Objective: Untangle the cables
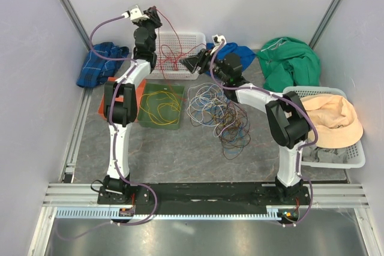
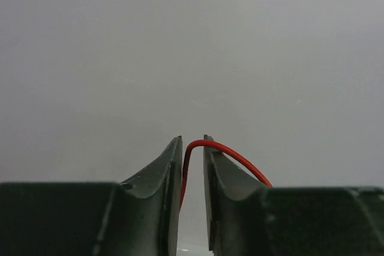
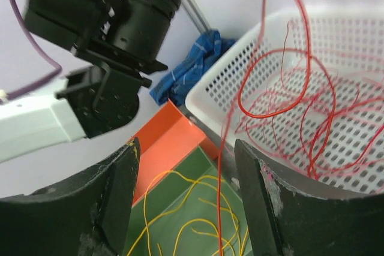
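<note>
My left gripper (image 1: pixel 157 11) is raised high over the white basket (image 1: pixel 187 35). Its jaws stand a narrow gap apart (image 2: pixel 192 142), and a red cable (image 2: pixel 231 151) is hooked over the right fingertip and runs down between them. The cable (image 1: pixel 171 40) hangs into the basket, where more red cables lie (image 3: pixel 312 112). My right gripper (image 1: pixel 187 64) is open (image 3: pixel 186 148) beside the basket's front; a red strand (image 3: pixel 221 166) hangs between its fingers, untouched. A tangle of white, blue, orange and purple cables (image 1: pixel 219 112) lies on the table. Yellow cables (image 1: pixel 157 103) lie in the green tray (image 1: pixel 175 123).
An orange tray (image 1: pixel 101 107) sits left of the green one. Blue cloths (image 1: pixel 99 64) (image 1: pixel 239 52) and a green cloth (image 1: pixel 289 58) lie at the back. A white basket (image 1: pixel 355 160) with a peach cloth (image 1: pixel 336 118) stands at the right.
</note>
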You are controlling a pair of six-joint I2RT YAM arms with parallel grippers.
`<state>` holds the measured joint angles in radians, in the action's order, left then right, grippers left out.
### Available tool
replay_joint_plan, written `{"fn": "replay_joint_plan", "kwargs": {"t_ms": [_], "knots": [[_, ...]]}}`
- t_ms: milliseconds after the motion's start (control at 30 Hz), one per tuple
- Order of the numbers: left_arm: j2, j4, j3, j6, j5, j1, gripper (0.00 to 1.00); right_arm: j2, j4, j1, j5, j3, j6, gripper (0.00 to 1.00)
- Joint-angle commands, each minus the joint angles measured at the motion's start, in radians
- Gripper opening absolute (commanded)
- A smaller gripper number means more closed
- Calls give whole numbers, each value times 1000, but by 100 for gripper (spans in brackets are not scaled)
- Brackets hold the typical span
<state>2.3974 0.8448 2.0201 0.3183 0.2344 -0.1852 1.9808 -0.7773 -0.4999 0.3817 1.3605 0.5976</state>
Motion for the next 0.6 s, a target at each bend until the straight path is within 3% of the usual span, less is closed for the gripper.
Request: {"fn": "replay_joint_plan", "kwargs": {"t_ms": [0, 300, 367, 400, 500, 567], "knots": [[-47, -92, -4, 51, 31, 7, 99, 75, 38, -17, 31, 49, -10, 72], [-207, -59, -185, 18, 106, 7, 100, 75, 68, -42, 3, 65, -27, 72], [-243, -162, -152, -15, 172, 6, 100, 60, 114, -54, -24, 66, -58, 72], [-241, -360, -59, -16, 205, 6, 100, 50, 121, -55, -32, 62, -65, 72], [-201, -630, 92, -64, 253, 6, 100, 13, 130, -61, -61, 23, -68, 72], [-216, -725, 100, -55, 281, 6, 100, -11, 133, -63, -66, 8, -58, 72]]}}
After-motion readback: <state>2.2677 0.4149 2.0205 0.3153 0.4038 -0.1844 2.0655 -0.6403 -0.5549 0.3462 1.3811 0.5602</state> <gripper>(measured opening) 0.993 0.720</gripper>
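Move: Almost straight below the left hand, some 28 cm down, lies the middle of the white basket, where the held red cable is going; from the right hand it is about 22 cm ahead, 10 cm left and 22 cm down. The green tray lies about 25 cm nearer the robot than the left hand, roughly in line sideways and 32 cm down. The blue cloth is around 31 cm to the left hand's right, level with it fore and aft and 30 cm below. Opening wide over the white basket, the left fingers let go of the red cable as the hand sinks about 7 cm; the hand then rises some 5 cm, easing left and slightly back while its fingers tip down. The right hand, already open, drops about 7 cm and drifts slightly left towards the basket's near side, its gap unchanged. ##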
